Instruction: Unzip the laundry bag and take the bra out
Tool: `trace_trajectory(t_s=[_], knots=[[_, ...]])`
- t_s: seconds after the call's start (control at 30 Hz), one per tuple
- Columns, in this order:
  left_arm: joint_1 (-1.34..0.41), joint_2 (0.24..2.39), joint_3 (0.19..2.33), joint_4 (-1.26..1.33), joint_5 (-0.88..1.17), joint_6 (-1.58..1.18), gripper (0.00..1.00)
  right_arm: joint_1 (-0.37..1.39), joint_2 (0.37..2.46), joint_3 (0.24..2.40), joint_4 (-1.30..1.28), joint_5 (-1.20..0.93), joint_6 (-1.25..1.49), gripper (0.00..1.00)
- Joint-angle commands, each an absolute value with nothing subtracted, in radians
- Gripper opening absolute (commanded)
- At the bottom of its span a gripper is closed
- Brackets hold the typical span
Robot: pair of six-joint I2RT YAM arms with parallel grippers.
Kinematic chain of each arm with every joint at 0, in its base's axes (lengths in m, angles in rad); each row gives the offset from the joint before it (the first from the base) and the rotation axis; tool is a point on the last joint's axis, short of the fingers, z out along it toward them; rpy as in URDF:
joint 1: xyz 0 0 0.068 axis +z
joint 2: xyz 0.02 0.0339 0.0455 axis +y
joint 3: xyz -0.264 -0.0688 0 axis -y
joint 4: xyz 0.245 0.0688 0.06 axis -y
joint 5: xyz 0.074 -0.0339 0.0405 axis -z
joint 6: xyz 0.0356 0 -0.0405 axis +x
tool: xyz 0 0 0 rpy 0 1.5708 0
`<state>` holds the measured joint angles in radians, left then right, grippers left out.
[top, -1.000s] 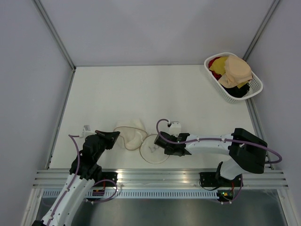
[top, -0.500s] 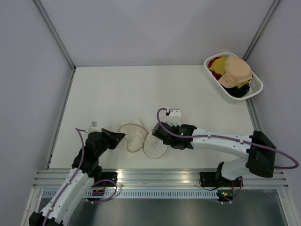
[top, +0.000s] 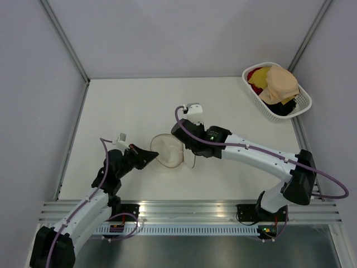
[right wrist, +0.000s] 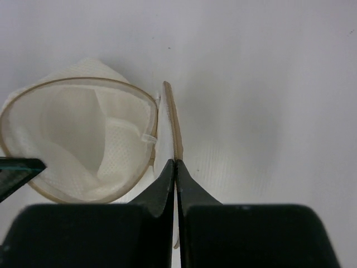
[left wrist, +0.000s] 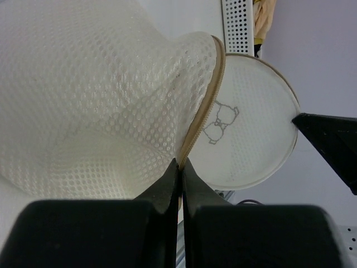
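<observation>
The laundry bag (top: 167, 149), a white mesh pouch, hangs between my two grippers with its zip undone. My left gripper (left wrist: 179, 164) is shut on the tan zip rim of the mesh body (left wrist: 100, 95). The round disc panel (left wrist: 245, 123) with the bra outline swings open beside it. My right gripper (right wrist: 175, 163) is shut on that panel's rim (right wrist: 170, 117), seen edge-on. The bag's open mouth (right wrist: 78, 139) shows only mesh inside. The peach-beige bra (top: 280, 82) lies on top of the clothes in the basket at the far right.
A white lattice basket (top: 304, 103) with yellow, red and black clothes stands in the far right corner by the wall. Metal rails (top: 184, 209) run along the near edge of the white table (top: 128, 106). Grey walls close in on three sides.
The right gripper has shut on the disc panel's rim. Both arms have carried the bag away from the near edge toward the middle, and the panel now stands on edge.
</observation>
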<state>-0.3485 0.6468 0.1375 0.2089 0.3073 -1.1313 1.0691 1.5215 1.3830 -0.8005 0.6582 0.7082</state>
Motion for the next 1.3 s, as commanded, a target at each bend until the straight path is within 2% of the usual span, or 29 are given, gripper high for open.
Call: trace_trajectory(t_s=[0.0, 0.2, 0.27, 0.3, 0.33, 0.4, 0.57, 0.7, 0.8, 0.93, 1.03, 1.1, 1.13, 1.17, 1.2, 1.27], knots=[[-0.348, 0.78, 0.156, 0.454, 0.399, -1.083, 0.02, 1.069, 1.632, 1.527, -0.704, 0.586, 0.574, 0.0], [-0.348, 0.871, 0.19, 0.512, 0.416, -1.08, 0.02, 1.066, 1.824, 1.702, -0.643, 0.467, 0.508, 0.0], [-0.348, 0.865, 0.204, 0.483, 0.41, -1.071, 0.08, 1.065, 1.862, 1.735, -0.637, 0.43, 0.5, 0.01], [-0.348, 0.859, 0.209, 0.465, 0.4, -1.063, 0.18, 1.066, 1.899, 1.768, -0.64, 0.422, 0.497, 0.0], [-0.348, 0.85, 0.212, 0.45, 0.394, -1.058, 0.54, 1.066, 1.913, 1.781, -0.643, 0.414, 0.497, 0.0], [-0.348, 0.802, 0.221, 0.372, 0.355, -1.048, 0.99, 1.065, 1.943, 1.798, -0.64, 0.393, 0.494, 0.01], [-0.348, 0.599, 0.245, 0.148, 0.194, -1.023, 1.0, 1.063, 1.971, 1.799, -0.634, 0.371, 0.491, 0.0], [-0.348, 0.499, 0.275, -0.129, 0.049, -1.031, 1.0, 1.062, 1.967, 1.78, -0.617, 0.345, 0.495, 0.01], [-0.347, 0.488, 0.308, -0.288, -0.055, -1.063, 1.0, 1.062, 1.95, 1.744, -0.586, 0.325, 0.497, 0.0], [-0.348, 0.477, 0.311, -0.344, -0.097, -1.098, 1.0, 1.052, 1.907, 1.652, -0.48, 0.191, 0.477, 0.01], [-0.348, 0.448, 0.305, -0.348, -0.109, -1.121, 0.99, 1.032, 1.865, 1.56, -0.355, -0.019, 0.465, 0.14], [-0.348, 0.428, 0.305, -0.348, -0.117, -1.123, 1.0, 1.029, 1.856, 1.542, -0.339, -0.087, 0.457, 0.41], [-0.348, 0.428, 0.305, -0.348, -0.117, -1.123, 1.0, 1.029, 1.856, 1.536, -0.337, -0.1, 0.453, 0.41], [-0.348, 0.417, 0.305, -0.344, -0.111, -1.121, 0.99, 1.031, 1.826, 1.495, -0.307, -0.151, 0.451, 0.57], [-0.348, 0.417, 0.304, -0.344, -0.11, -1.121, 1.0, 1.031, 1.825, 1.494, -0.293, -0.152, 0.454, 0.57], [-0.348, 0.417, 0.301, -0.325, -0.092, -1.115, 0.99, 1.025, 1.783, 1.461, -0.256, -0.179, 0.463, 0.65]])
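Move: The left hand still pinches the laundry bag's left rim. That rim lies about 14 cm left of the right hand, 3 cm back and 8 cm below; the right hand holds the raised lid's free edge. From the right hand, the bag's middle is some 9 cm left, 4 cm back and 14 cm down, while the lid's middle hangs 7 cm below, 2 cm left and 3 cm back. Right hand swings lid about 15 cm left and down over the bag; both open, left hand retreating leftward. ##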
